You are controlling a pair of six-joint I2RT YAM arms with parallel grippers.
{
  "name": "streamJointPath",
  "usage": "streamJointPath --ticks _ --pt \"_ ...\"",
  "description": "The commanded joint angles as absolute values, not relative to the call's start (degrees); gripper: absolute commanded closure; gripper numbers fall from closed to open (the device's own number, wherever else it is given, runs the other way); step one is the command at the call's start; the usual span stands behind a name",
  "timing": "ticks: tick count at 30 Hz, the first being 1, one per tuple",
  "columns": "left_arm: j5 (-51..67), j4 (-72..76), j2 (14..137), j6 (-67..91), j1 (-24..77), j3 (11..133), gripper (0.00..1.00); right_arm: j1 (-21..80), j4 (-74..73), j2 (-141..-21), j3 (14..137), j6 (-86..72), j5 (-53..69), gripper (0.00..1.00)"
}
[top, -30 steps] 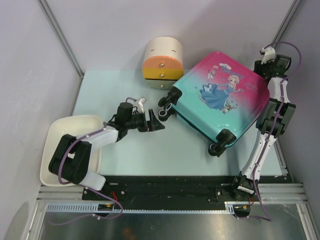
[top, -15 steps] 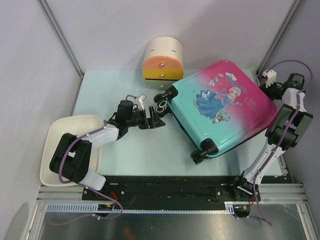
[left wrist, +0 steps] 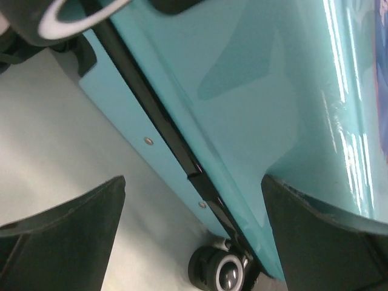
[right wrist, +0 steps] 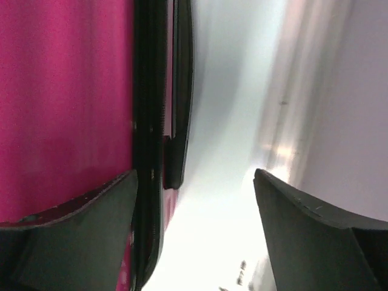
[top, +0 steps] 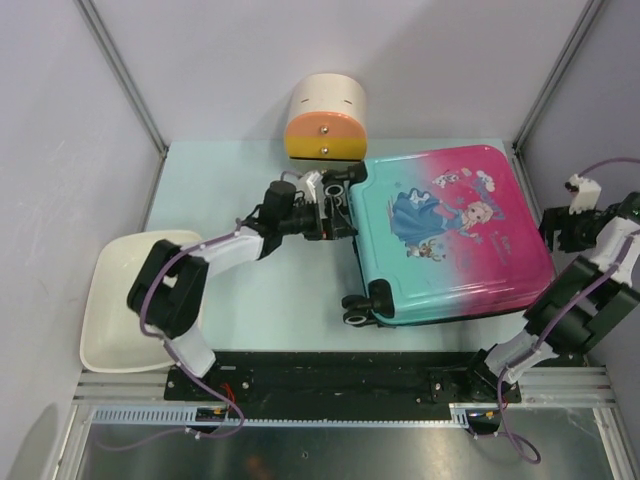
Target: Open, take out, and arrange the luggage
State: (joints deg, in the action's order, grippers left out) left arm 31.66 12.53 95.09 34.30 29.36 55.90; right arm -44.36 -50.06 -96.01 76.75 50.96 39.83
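The luggage (top: 450, 235) lies flat and shut on the table, teal at its wheel end and pink at the far end, with a cartoon print on top. My left gripper (top: 338, 213) is open at the teal wheel edge. In the left wrist view the black zipper trim (left wrist: 176, 151) and a wheel (left wrist: 221, 274) show between the fingers of the left gripper (left wrist: 194, 242). My right gripper (top: 556, 232) is open beside the pink right edge. In the right wrist view the pink shell (right wrist: 60, 91) and a black handle (right wrist: 179, 91) lie by the left finger of the right gripper (right wrist: 194, 236).
A cream cylindrical box (top: 325, 118) with orange-yellow drawers stands at the back, just behind the luggage's left corner. A white basin (top: 110, 310) sits at the near left. Frame posts and grey walls close in both sides.
The luggage has turned clockwise and now lies square to the table. My right arm swung from the back right corner to the right edge. My left gripper moved back and right to the wheel end.
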Motion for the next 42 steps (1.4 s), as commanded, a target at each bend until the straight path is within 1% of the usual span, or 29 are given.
streamJointPath --ticks 1,3,4,8,10,13,14,16,17,18,20,22,25,27,31,32,34,37,40,42 --pt "30.1 21.5 102.2 39.9 35.1 65.9 0.01 -41.2 -43.7 -81.0 78.0 39.2 35.6 0.08" --pt "30.1 22.4 104.8 38.4 35.7 69.2 0.02 -39.4 -42.4 -78.0 79.1 40.1 34.8 0.05" --pt "30.8 22.3 106.7 37.9 35.9 73.0 0.02 -38.9 -42.8 -75.8 79.5 40.6 35.2 0.04" --pt "31.3 22.4 115.6 37.2 36.6 81.9 0.04 -37.9 -47.2 -71.2 80.0 43.1 37.2 0.04" --pt "30.9 22.5 117.3 37.7 36.8 85.4 0.04 -38.1 -50.3 -69.4 80.3 48.1 39.5 0.04" --pt "30.2 22.8 118.7 37.8 37.1 87.3 0.04 -39.1 -63.0 -65.1 81.6 58.8 46.7 0.02" --pt "30.3 22.9 118.4 36.4 36.8 88.0 0.04 -39.1 -70.9 -63.0 82.3 67.9 48.1 0.02" --pt "30.6 22.8 115.9 32.3 36.2 88.2 0.04 -38.8 -77.2 -61.3 82.5 74.0 50.5 0.02" --pt "31.0 22.6 114.8 31.1 35.1 88.0 0.03 -38.2 -84.0 -60.6 82.6 80.4 51.2 0.02" --pt "32.0 22.2 113.4 30.5 34.3 87.7 0.03 -37.8 -86.6 -59.5 82.4 82.2 52.1 0.02" --pt "33.2 20.0 108.9 29.8 32.0 86.0 0.0 -35.3 -86.7 -57.8 81.2 80.9 50.7 0.01" --pt "35.5 17.2 103.4 28.3 30.9 84.1 0.0 -30.1 -86.7 -54.9 78.7 81.3 47.3 0.01" --pt "36.1 11.2 96.7 21.7 30.6 77.4 0.0 -22.9 -86.7 -49.9 74.3 80.4 43.4 0.0" --pt "36.5 8.4 90.1 19.3 30.5 71.3 0.0 -17.6 -86.7 -47.7 72.3 79.2 40.8 0.0" --pt "35.5 4.3 80.1 14.3 32.9 60.1 0.0 -12.1 -86.7 -41.8 65.2 76.9 36.6 0.01" --pt "35.2 3.9 76.6 13.6 34.2 58.4 0.0 -11.7 -86.7 -40.8 63.7 77.4 34.5 0.0" --pt "34.7 3.5 73.8 13.8 34.7 54.1 0.0 -11.7 -86.2 -39.2 60.0 78.4 32.0 0.0" --pt "34.9 3.3 70.4 15.2 35.0 50.6 0.0 -11.7 -80.3 -36.0 55.7 77.9 26.6 0.0" --pt "35.9 3.2 69.3 15.6 35.5 48.4 0.0 -11.5 -69.5 -35.2 50.9 72.5 21.8 0.01" --pt "36.4 2.7 69.2 16.4 36.2 46.8 0.0 -10.6 -62.7 -38.1 49.7 66.5 18.8 0.02"
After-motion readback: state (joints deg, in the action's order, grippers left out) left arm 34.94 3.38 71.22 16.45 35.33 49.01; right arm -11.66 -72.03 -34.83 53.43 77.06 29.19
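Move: The left hand is at the wheel end of the luggage, whose middle lies about 21 cm to its right and 2 cm nearer the base. The far wheels stand some 8 cm ahead with no sideways offset, the near wheels about 18 cm back and 4 cm right, and the drawer box roughly 21 cm ahead and 4 cm left. From the right hand, just off the luggage's opposite end, its middle is about 20 cm left and level fore-and-aft; the near wheels are around 41 cm left and 15 cm back. Forward and to the right, about 9 cm each way, the open left hand pushes against the luggage's wheel end, then lifts off and draws back and up, clear of it. The right hand opens wider as it climbs some 18 cm off the other end, swings left and back around the near right corner while turning counter-clockwise, then sinks about 10 cm at the near long side, fingers open. ##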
